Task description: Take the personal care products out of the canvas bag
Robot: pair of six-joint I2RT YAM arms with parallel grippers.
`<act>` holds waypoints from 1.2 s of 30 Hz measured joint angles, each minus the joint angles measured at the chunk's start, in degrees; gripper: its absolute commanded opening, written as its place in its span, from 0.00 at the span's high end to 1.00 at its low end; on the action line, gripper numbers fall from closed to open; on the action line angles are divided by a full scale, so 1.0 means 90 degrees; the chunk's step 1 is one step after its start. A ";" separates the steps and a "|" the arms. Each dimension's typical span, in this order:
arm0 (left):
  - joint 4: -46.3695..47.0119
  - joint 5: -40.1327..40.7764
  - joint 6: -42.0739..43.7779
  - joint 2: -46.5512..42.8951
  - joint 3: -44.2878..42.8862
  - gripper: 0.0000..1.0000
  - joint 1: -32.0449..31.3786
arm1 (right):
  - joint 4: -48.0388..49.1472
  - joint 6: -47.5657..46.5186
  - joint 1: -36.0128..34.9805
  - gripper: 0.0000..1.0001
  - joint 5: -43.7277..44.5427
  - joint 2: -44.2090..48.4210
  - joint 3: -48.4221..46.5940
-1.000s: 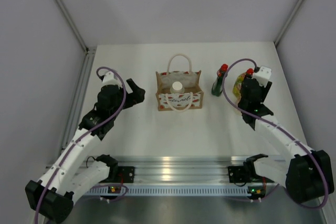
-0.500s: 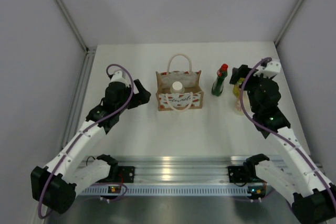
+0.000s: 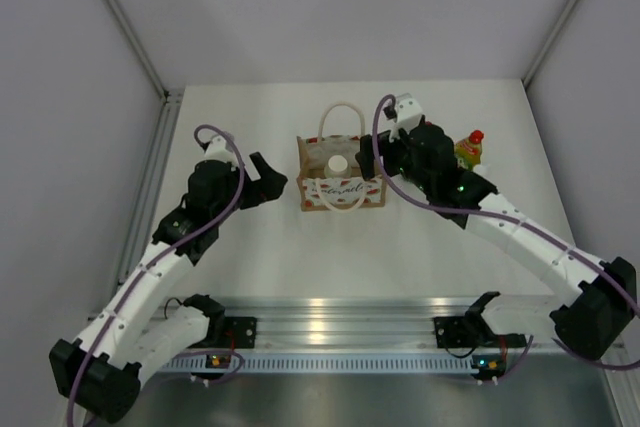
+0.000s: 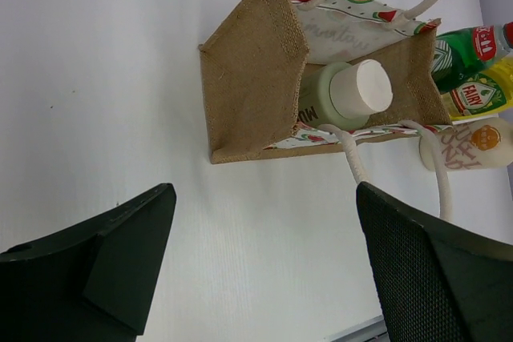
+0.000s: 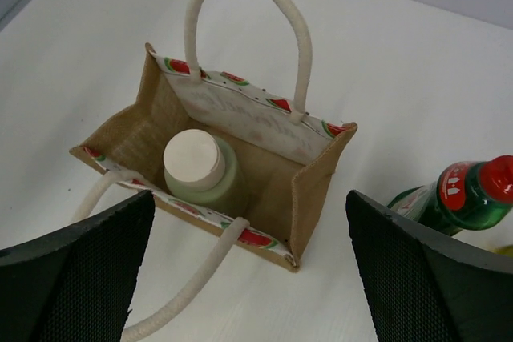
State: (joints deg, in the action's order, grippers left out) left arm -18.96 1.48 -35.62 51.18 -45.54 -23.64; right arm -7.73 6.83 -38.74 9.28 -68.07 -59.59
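Note:
The canvas bag stands open mid-table, also in the left wrist view and the right wrist view. Inside stands the pale cylinder with the white cap. Right of the bag are the dark green bottle, the yellow-green bottle and the cream bottle standing upright. My right gripper is open and empty above the bag's right end. My left gripper is open and empty just left of the bag.
The bag's rope handles loop outward, one standing up at the far side, one drooping onto the table at the near side. Grey walls close the table at the back and both sides. A metal rail runs along the near edge.
My right arm has swung left from the bottles at the right to the bag's right end. My left gripper has stayed near the bag's left side, shifting slightly.

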 measured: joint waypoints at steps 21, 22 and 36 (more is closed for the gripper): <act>-0.0947 0.0658 0.0146 -0.0143 -0.0102 0.02 -0.0002 | -0.2144 -0.0580 -0.0367 0.04 -0.0386 -0.3497 -0.3169; -0.0947 0.0663 0.0146 -0.0143 -0.0102 0.02 -0.0002 | -0.2203 -0.0610 -0.0372 0.04 -0.0427 -0.3631 -0.3203; -0.0945 0.0678 0.0148 -0.0143 -0.0102 0.02 -0.0002 | -0.2761 -0.0811 -0.0393 0.03 -0.0658 -0.4721 -0.3667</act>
State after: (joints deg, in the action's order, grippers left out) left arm -27.46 7.57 -34.28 49.89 -46.46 -23.66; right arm -32.58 -0.47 -42.28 3.36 -110.56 -92.60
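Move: The right hand's next item is the pale green bottle with the white cap, some 5 cm ahead of it, 9 cm to its left and 18 cm below. The canvas bag around that bottle centres about 1 cm to the bottle's right and 1 cm farther out. The green bottle with the red cap stands roughly 8 cm ahead and 9 cm to the hand's right. From the left hand, the white-capped bottle lies about 8 cm ahead, 13 cm right and 13 cm below. Swing the open right gripper left over the canvas bag, then sink it about 15 cm into the bag's mouth, reaching slightly forward as you go. Tip the fingers some 35 degrees further down so they come astride the white-capped bottle, and keep them wide open. Meanwhile ease the open left gripper a few centimetres left, slightly back and down, away from the bag. ##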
